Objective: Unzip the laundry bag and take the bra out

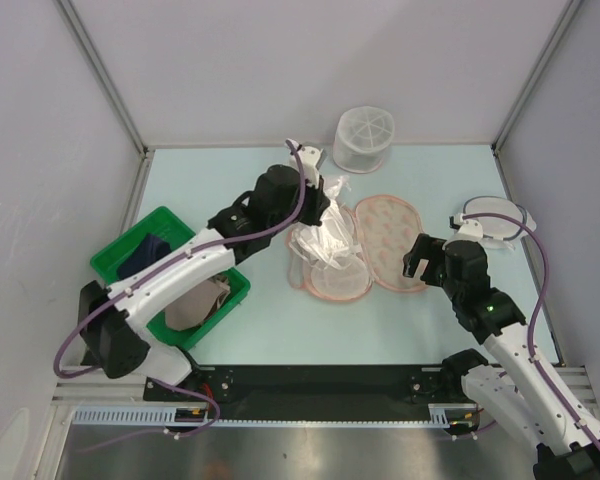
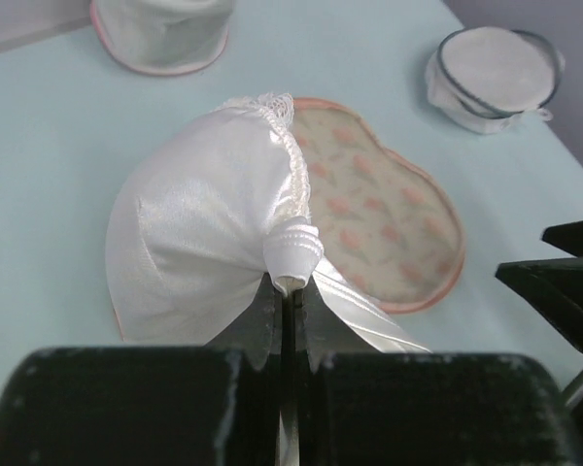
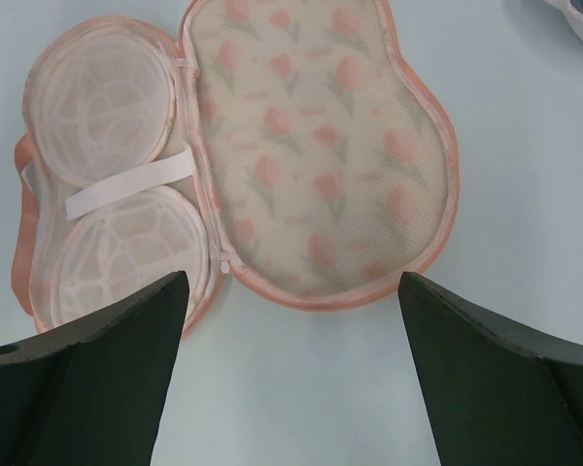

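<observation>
The laundry bag [image 1: 390, 240] lies unzipped and spread flat in two halves at the table's middle. Its printed lid [image 3: 311, 146] is on the right and its mesh-cupped base [image 3: 107, 184] on the left. My left gripper [image 2: 290, 291] is shut on the whitish satin bra [image 2: 204, 243] and holds it above the base half [image 1: 335, 285]. In the top view the bra [image 1: 325, 235] hangs from the left gripper [image 1: 315, 205]. My right gripper [image 3: 291, 282] is open and empty, just off the bag's near right edge [image 1: 412, 262].
A white mesh cylinder [image 1: 363, 138] stands at the back. A flat round mesh disc [image 1: 495, 222] lies at the right. A green basket [image 1: 115, 255] at the left holds a dark navy cloth [image 1: 145, 255] and a tan cloth [image 1: 195, 305].
</observation>
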`<action>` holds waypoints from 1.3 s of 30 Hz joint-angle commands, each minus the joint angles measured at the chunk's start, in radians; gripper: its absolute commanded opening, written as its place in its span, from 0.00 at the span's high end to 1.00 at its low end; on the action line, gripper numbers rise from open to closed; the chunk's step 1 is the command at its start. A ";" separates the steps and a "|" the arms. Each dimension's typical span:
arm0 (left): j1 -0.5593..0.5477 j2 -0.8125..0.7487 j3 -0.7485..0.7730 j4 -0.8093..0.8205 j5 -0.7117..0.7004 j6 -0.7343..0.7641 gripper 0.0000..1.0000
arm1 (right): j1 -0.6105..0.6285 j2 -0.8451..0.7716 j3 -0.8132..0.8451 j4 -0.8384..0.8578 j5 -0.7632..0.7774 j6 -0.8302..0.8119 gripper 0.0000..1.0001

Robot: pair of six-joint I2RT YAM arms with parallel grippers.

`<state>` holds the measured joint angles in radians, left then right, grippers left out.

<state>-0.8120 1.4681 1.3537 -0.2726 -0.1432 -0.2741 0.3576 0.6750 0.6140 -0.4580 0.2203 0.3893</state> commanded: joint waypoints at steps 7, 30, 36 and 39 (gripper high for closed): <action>0.079 -0.203 -0.018 0.006 0.088 0.035 1.00 | -0.005 0.000 0.044 0.015 0.007 0.000 0.05; 0.488 -0.522 -0.025 -0.316 -0.102 0.030 1.00 | -0.008 0.006 0.044 0.070 -0.056 -0.036 0.05; 0.614 -0.565 -0.071 -0.401 -0.163 0.036 1.00 | -0.008 0.023 0.038 0.097 -0.081 -0.035 0.05; 0.694 -0.592 -0.082 -0.438 -0.156 0.039 1.00 | -0.008 0.028 0.032 0.111 -0.087 -0.033 0.05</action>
<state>-0.2035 0.9123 1.2865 -0.6453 -0.2691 -0.2596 0.3550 0.6971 0.6174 -0.4030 0.1566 0.3649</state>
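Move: The bra is already pinched in my shut left fingers, hanging over the opened laundry bag, whose middle lies some 26 cm below and 5 cm to the right, level fore and aft. The green tray is about 36 cm to my left, 7 cm back and 26 cm down. In it, the navy cloth sits some 6 cm farther left and 5 cm farther out than the tray's middle. From my empty right hand the tray is about 52 cm left, 1 cm ahead and 14 cm below. I lift the bra some 7 cm with my left hand, easing slightly back, then sweep it about 29 cm to my left, away from the open bag and towards the green tray, still high and rising a few centimetres more. My fingers stay shut on the bra while the hand swings some 40 degrees counter-clockwise. ##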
